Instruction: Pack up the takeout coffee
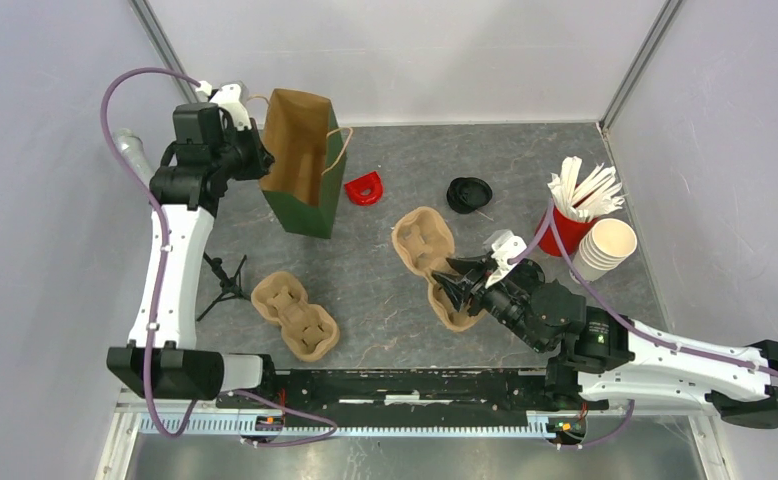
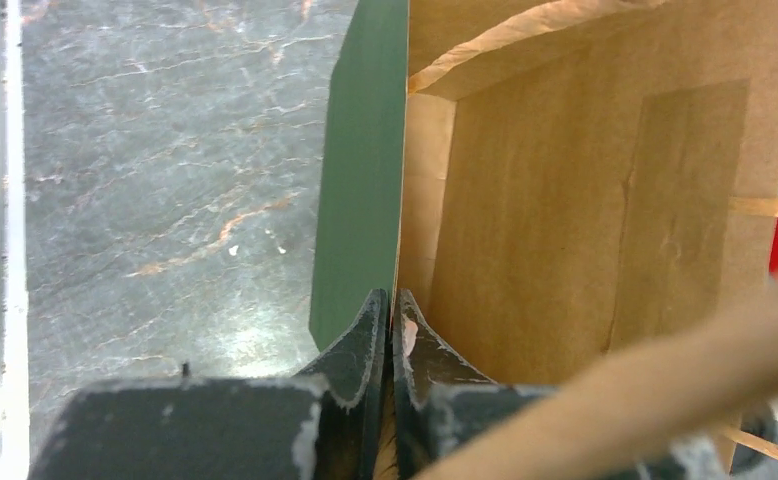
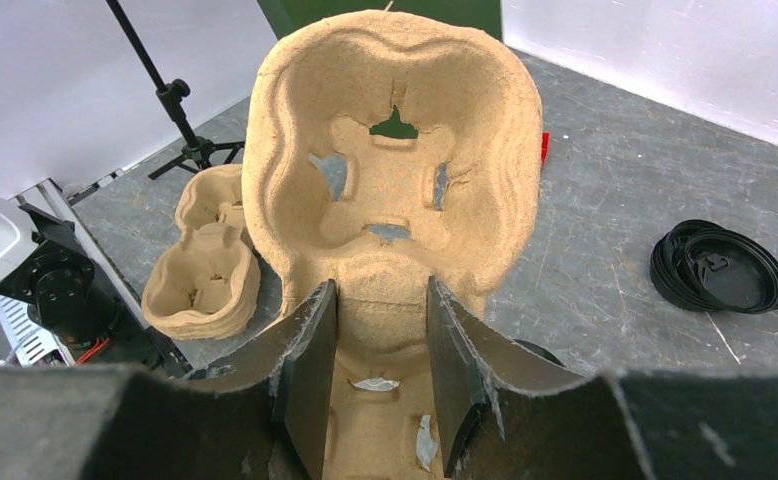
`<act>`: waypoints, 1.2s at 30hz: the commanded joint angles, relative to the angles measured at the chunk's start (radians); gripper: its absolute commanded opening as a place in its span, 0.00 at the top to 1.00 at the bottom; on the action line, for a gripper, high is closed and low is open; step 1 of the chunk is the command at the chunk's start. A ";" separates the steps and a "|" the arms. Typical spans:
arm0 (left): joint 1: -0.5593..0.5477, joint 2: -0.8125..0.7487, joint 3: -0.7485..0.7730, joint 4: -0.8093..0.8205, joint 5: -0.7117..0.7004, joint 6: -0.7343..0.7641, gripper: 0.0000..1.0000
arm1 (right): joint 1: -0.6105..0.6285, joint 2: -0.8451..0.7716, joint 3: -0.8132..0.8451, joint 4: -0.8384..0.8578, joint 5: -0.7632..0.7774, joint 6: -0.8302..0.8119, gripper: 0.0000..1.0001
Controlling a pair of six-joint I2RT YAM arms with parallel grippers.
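A lidded takeout coffee cup shows only in part, beneath my right gripper. A green paper bag (image 1: 305, 165) with a brown inside (image 2: 585, 200) stands open at the back left. My left gripper (image 1: 262, 160) (image 2: 392, 300) is shut on its left rim, one finger outside on the green wall and one inside. A pulp cup carrier (image 1: 420, 240) (image 3: 395, 200) is held up over mid-table, tilted up toward the camera. My right gripper (image 1: 455, 283) (image 3: 380, 290) is shut on its middle, the carrier filling the gap between both fingers.
A stack of pulp carriers (image 1: 295, 315) (image 3: 205, 270) lies front left beside a small black tripod (image 1: 223, 285). Black lids (image 1: 470, 195) (image 3: 720, 270) are stacked at the back. A red cup of white sticks (image 1: 563, 230), lidless cream cups (image 1: 605, 247) and a red piece (image 1: 364, 188) are also there.
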 commanded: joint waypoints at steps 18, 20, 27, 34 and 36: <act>-0.325 -0.316 -0.405 0.148 -0.073 -0.513 0.98 | 0.003 -0.069 0.113 -0.002 0.031 -0.007 0.58; -0.356 -0.346 -0.455 0.176 -0.105 -0.558 0.98 | 0.003 -0.075 0.113 -0.007 0.047 -0.016 0.58; -0.503 -0.438 -0.599 0.273 -0.269 -0.735 0.94 | 0.003 -0.049 0.145 -0.054 0.081 -0.013 0.57; -0.566 -0.485 -0.691 0.366 -0.287 -0.858 0.62 | 0.004 0.022 0.194 -0.024 0.101 -0.016 0.58; -0.572 -0.503 -0.685 0.378 -0.276 -0.855 0.46 | 0.003 0.064 0.235 -0.029 0.102 -0.020 0.57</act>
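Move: The left hand already pinches the left rim of the paper bag and has it off the table, the bag's middle some 6 cm to its right, 1 cm ahead and 12 cm below. The carrier in the right hand is about 30 cm right and 19 cm back; the red piece, 16 cm right, 3 cm back and 32 cm below. For the right hand the bag is roughly 22 cm ahead, 25 cm left and 9 cm below; the black lids, 17 cm ahead, 8 cm right and 29 cm down. Left fingers keep their pinch on the bag's rim and carry the bag right and back, about 14 and 12 cm, towards the carrier, rising a touch and then sinking to end 8 cm lower; the hand rolls its left side down some 30 degrees and at the end opens about the rim. The right hand keeps hold of the carrier and lifts it about 5 cm, easing slightly right. ##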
